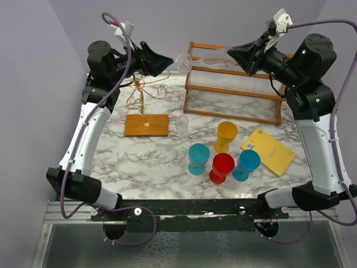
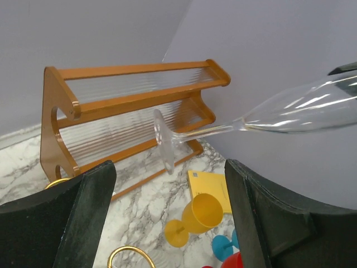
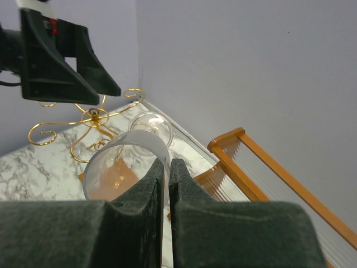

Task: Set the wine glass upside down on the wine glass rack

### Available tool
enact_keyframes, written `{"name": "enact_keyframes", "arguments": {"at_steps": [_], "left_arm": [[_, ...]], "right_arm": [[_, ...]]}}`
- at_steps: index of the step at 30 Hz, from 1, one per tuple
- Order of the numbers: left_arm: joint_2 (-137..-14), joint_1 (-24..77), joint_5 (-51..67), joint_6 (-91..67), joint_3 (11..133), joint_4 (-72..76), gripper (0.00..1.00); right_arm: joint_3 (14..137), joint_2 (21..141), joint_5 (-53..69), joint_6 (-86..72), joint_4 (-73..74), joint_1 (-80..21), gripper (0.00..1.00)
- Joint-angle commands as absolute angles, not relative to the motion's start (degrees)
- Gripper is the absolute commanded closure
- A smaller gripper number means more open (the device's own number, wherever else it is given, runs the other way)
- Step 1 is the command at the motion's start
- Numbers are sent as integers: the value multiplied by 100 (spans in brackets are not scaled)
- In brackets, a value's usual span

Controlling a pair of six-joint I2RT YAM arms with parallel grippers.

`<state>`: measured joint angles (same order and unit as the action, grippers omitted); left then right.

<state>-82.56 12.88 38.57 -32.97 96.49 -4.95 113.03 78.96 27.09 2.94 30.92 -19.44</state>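
Observation:
The clear wine glass point(image 1: 209, 58) is held level in the air, foot point(image 1: 183, 61) pointing left. My right gripper point(image 1: 237, 54) is shut on the bowl's rim point(image 3: 125, 167), the glass wall pinched between its fingers. My left gripper point(image 1: 167, 60) is open and empty, its tips just left of the foot. In the left wrist view the foot point(image 2: 164, 139) and stem hang above and beyond the wide-apart fingers point(image 2: 83, 218). The gold wire wine glass rack point(image 1: 142, 96) stands on its wooden base point(image 1: 146, 125) below the left gripper; it also shows in the right wrist view point(image 3: 92, 117).
A brown slatted shelf rack point(image 1: 234, 84) stands at the back. A small clear tumbler point(image 1: 182, 125), a yellow goblet point(image 1: 226, 135), two blue goblets point(image 1: 198, 158) point(image 1: 247, 163), a red goblet point(image 1: 222, 167) and a yellow booklet point(image 1: 269, 150) sit at front centre and right.

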Motion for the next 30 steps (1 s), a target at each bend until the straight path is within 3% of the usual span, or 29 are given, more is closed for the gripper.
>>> {"name": "enact_keyframes", "arguments": {"at_steps": [1, 14, 20, 30], "left_arm": [[-8442, 1308, 4191, -3652, 9467, -176, 21], [-8506, 1431, 4667, -4003, 9158, 389, 45], [-8506, 1455, 4609, -3999, 9130, 352, 64], [-8582, 1477, 4672, -4047, 9187, 383, 87]], "right_arm": [[11363, 7766, 3119, 35, 2632, -1969, 99], [11356, 7713, 3369, 9, 2619, -1969, 99], [11364, 7731, 3454, 17, 2610, -1969, 99], [11280, 7709, 3572, 42, 2584, -1969, 99]]}}
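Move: Ahead of the open left hand, about 6 cm to its right, 4 cm farther out and 2 cm lower, is the foot of the wine glass. The gold rack stands about 7 cm to the left hand's left, 4 cm ahead and nearly 30 cm below; the wooden rack is about 30 cm right, 15 cm out and 26 cm below. From the right hand, holding the bowl, the foot is some 14 cm left, 5 cm ahead, 6 cm below. Dropping about 4 cm and edging some 3 cm right, the left hand comes onto the near lower edge of the wine glass's foot, tips slightly down and turns a little clockwise, then stays there while its fingers close nearly shut across the edge. The right hand keeps its grip on the bowl, easing back about 2 cm and slightly left and up. ##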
